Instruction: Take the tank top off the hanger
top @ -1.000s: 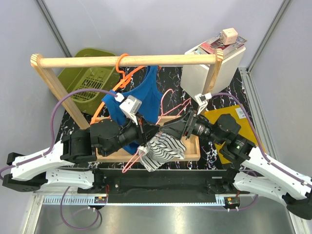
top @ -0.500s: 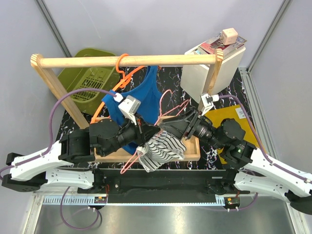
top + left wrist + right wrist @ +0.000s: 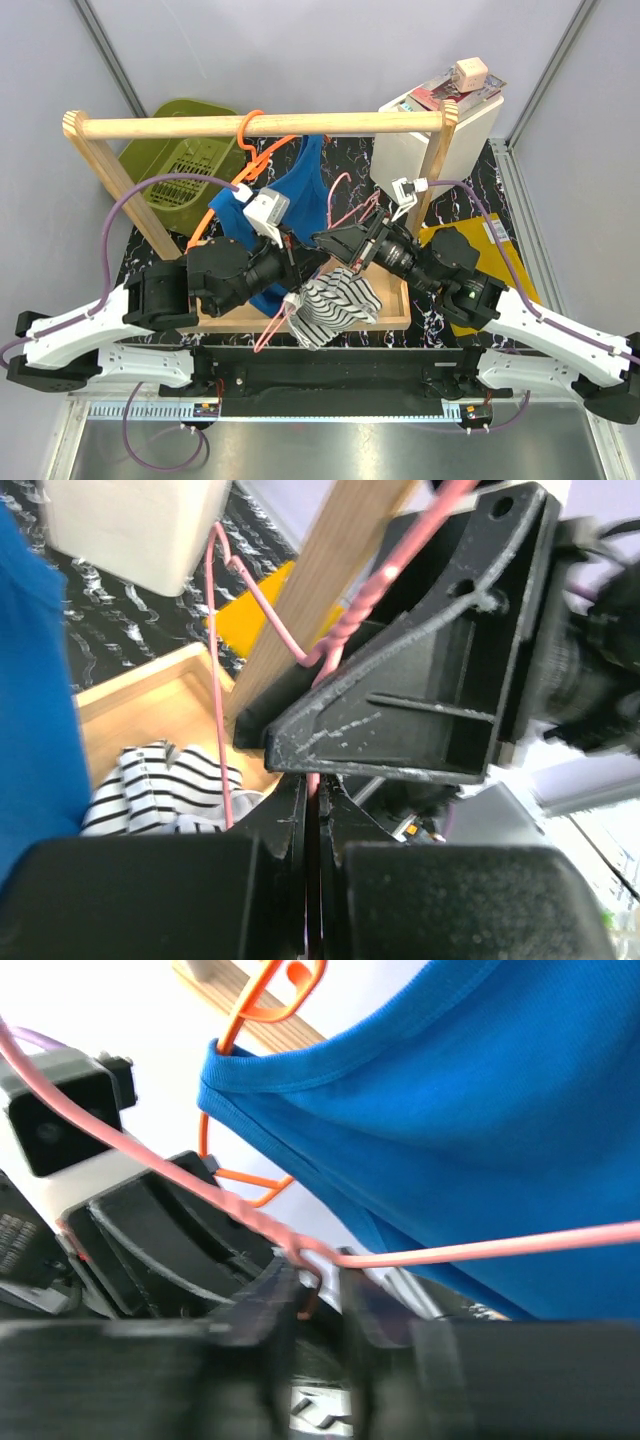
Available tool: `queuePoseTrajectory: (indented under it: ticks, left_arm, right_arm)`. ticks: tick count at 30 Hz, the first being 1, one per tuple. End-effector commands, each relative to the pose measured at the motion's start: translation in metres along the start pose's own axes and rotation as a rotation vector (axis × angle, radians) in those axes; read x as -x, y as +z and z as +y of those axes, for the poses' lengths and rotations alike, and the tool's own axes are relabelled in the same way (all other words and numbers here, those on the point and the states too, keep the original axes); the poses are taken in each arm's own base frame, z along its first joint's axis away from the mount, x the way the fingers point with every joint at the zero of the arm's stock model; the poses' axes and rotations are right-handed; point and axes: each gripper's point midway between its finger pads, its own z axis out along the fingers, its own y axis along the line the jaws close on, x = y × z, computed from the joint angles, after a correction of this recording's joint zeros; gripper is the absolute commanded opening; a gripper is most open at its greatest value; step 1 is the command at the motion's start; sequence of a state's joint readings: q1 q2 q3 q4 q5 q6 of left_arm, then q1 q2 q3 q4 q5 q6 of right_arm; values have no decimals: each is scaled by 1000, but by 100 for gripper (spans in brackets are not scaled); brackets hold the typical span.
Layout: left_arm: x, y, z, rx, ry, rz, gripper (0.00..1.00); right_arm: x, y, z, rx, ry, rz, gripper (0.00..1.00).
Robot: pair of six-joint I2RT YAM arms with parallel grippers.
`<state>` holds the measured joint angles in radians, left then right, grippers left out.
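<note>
The blue tank top [image 3: 290, 195] hangs on the orange hanger [image 3: 250, 125], which is hooked over the wooden rod. In the right wrist view the tank top [image 3: 480, 1100] fills the upper right, with the hanger [image 3: 265, 995] above it. My left gripper [image 3: 300, 262] is shut on a thin pink wire hanger [image 3: 222, 680], whose wire is pinched between the jaws [image 3: 315, 800]. My right gripper [image 3: 335, 240] meets it tip to tip in front of the tank top. Its jaws [image 3: 318, 1295] stand a little apart around the pink hanger's twisted neck [image 3: 300, 1250].
A black-and-white striped garment [image 3: 335, 308] lies in the wooden tray [image 3: 395, 318] below both grippers. A green basket [image 3: 175, 165] sits back left. At back right are a white box [image 3: 440, 135] and a yellow pad [image 3: 480, 240]. The rack's rod [image 3: 150, 127] spans overhead.
My right gripper has moved left and up to the pink hanger's neck, and its jaws have narrowed a lot. The left gripper stays shut on the pink wire and has lifted slightly.
</note>
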<state>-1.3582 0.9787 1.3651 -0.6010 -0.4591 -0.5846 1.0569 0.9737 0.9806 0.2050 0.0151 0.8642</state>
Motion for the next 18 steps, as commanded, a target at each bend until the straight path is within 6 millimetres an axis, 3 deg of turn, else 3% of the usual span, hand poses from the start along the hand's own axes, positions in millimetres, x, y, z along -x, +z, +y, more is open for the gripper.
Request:
queuePoseTrajectory:
  ticks: [1,2,3,5,6,8,10,14,16,18]
  left_arm:
    - [21,-4,-16,-43,-34,-43,0]
    - [21,-4,-18,-52,-30,-37,0]
    - [21,-5,-19,-58,-28,-35,14]
    - [21,-10,-24,-94,-23,-24,32]
    - [21,-12,-27,-114,-18,-16,48]
    - [20,-20,-35,-171,-9,5,60]
    - [19,-32,-38,-204,7,34,66]
    - [28,-67,-36,-272,11,42,67]
    - [33,-90,-39,-347,-6,34,66]
    - [26,-100,-39,-386,-4,53,61]
  right_arm:
    - [36,-3,14,-19,21,-145,14]
    - [38,-5,14,-24,25,-153,7]
    - [38,-6,13,-31,28,-159,0]
    - [42,-10,10,-43,39,-184,0]
    - [42,-11,8,-48,42,-188,0]
    - [42,-14,4,-59,55,-196,0]
    - [42,-16,-1,-80,62,-205,0]
    - [46,-20,-4,-93,73,-228,0]
    - [47,-18,-1,-86,74,-228,0]
    - [45,-14,1,-73,71,-215,0]
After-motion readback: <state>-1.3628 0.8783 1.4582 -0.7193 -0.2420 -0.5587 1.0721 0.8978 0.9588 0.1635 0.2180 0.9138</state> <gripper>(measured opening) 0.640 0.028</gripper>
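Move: Just about at the right hand's part-closed fingertips is the pink hanger's twisted neck, roughly 1 cm to their left. The left hand still grips the wire lower down; from this hand the neck is some 3 cm ahead, 1 cm right and 4 cm up. From the right hand, the striped tank top's bunch lies about 3 cm ahead, 1 cm right and 20 cm below, while the blue tank top hangs roughly 9 cm ahead, 7 cm left and 8 cm below. Taking over the pink hanger, the right hand shuts its fingers on the wire at the twisted neck, then carries it about 3 cm right and a little forward, turning some 10 degrees clockwise. The left fingers open wide and let go of the wire; that hand backs off about 5 cm, also rising and going left, away from the neck. ##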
